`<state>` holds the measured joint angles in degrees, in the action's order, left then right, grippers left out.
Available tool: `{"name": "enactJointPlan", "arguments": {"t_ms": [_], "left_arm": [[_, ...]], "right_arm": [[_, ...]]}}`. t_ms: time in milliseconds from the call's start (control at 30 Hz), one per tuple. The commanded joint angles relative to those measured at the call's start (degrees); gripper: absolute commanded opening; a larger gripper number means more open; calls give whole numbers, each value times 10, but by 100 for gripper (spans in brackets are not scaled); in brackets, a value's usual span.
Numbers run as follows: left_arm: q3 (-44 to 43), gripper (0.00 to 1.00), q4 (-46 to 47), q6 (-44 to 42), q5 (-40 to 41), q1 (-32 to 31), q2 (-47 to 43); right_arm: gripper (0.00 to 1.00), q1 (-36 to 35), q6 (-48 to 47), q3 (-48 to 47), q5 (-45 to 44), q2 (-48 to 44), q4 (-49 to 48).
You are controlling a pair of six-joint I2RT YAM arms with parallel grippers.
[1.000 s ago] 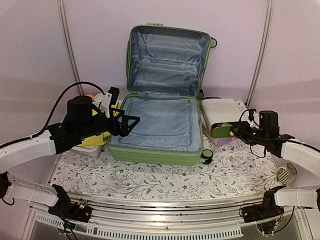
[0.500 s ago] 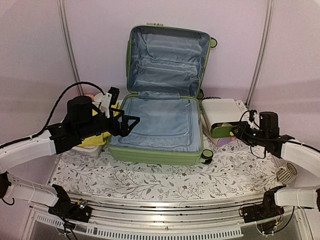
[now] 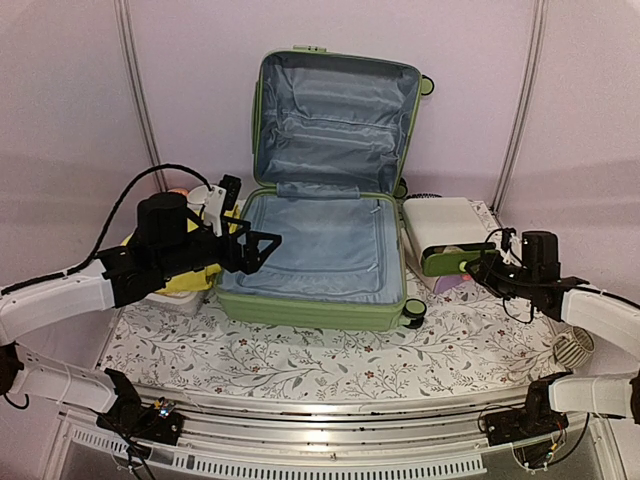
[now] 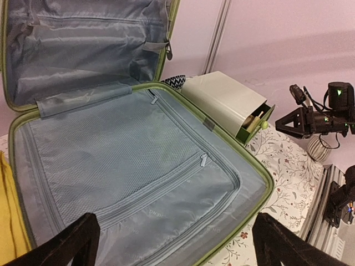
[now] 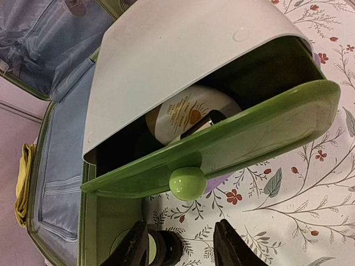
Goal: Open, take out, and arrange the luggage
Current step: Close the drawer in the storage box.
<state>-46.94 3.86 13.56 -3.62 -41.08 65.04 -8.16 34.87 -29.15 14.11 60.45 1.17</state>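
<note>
The light-green luggage [image 3: 320, 250] lies open at the table's middle, its lid upright and its grey-blue lining [image 4: 133, 166] bare. My left gripper [image 3: 262, 250] hovers over the luggage's left half, open wide, with only lining between its fingers [image 4: 177, 246]. My right gripper [image 3: 478, 265] sits just right of the luggage, at the white box [image 3: 445, 228]. Its jaws [image 5: 183, 249] stand apart with nothing between them. The green knob [image 5: 187, 183] of the box's tilted-out green drawer front [image 5: 249, 127] hangs just beyond the fingertips. A cream bottle [image 5: 183, 113] shows inside the box.
A yellow cloth [image 3: 190, 278] lies on a white basket against the luggage's left side. A black luggage wheel [image 3: 413, 308] sticks out near my right gripper. A small ribbed white cup [image 3: 573, 348] stands at the near right. The tablecloth has a floral print.
My right gripper has backed off a little toward the near right, away from the box. The left arm has hardly moved.
</note>
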Motion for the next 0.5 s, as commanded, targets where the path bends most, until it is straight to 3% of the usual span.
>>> {"name": "enactJointPlan", "arguments": {"t_ms": [0, 133, 300, 467], "left_arm": [[4, 98, 16, 1, -1, 6, 6], [2, 98, 17, 0, -2, 6, 10], [0, 98, 14, -2, -1, 6, 9], [-5, 98, 8, -6, 1, 7, 7]], "right_arm": [[41, 13, -2, 16, 15, 4, -29], [36, 23, 2, 20, 25, 22, -50], [8, 29, 6, 12, 24, 54, -79], [4, 34, 10, -7, 32, 101, -114]]}}
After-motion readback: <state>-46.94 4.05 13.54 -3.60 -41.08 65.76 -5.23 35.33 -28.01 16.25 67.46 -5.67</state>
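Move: The open green drawer's round knob is very close to the right hand: about 4 cm ahead, 2 cm left and 2 cm below. The white storage box around that drawer has its middle some 12 cm ahead, 7 cm left and 3 cm lower; the closed purple drawer's front lies about 7 cm ahead, 2 cm left and 9 cm down. The suitcase's near wheel is roughly 14 cm left, 4 cm back and 9 cm below. From the idle left hand the knob lies about 40 cm right, 6 cm ahead and 15 cm down. Towards the green drawer's front, just to the right of its knob, the right hand sinks about 2 cm and edges forward some 1.5 cm, after easing slightly right. Its part-open fingers close to almost shut on nothing, and the wrist barely turns. The closed tips end close beside the knob, with no contact to be seen. ##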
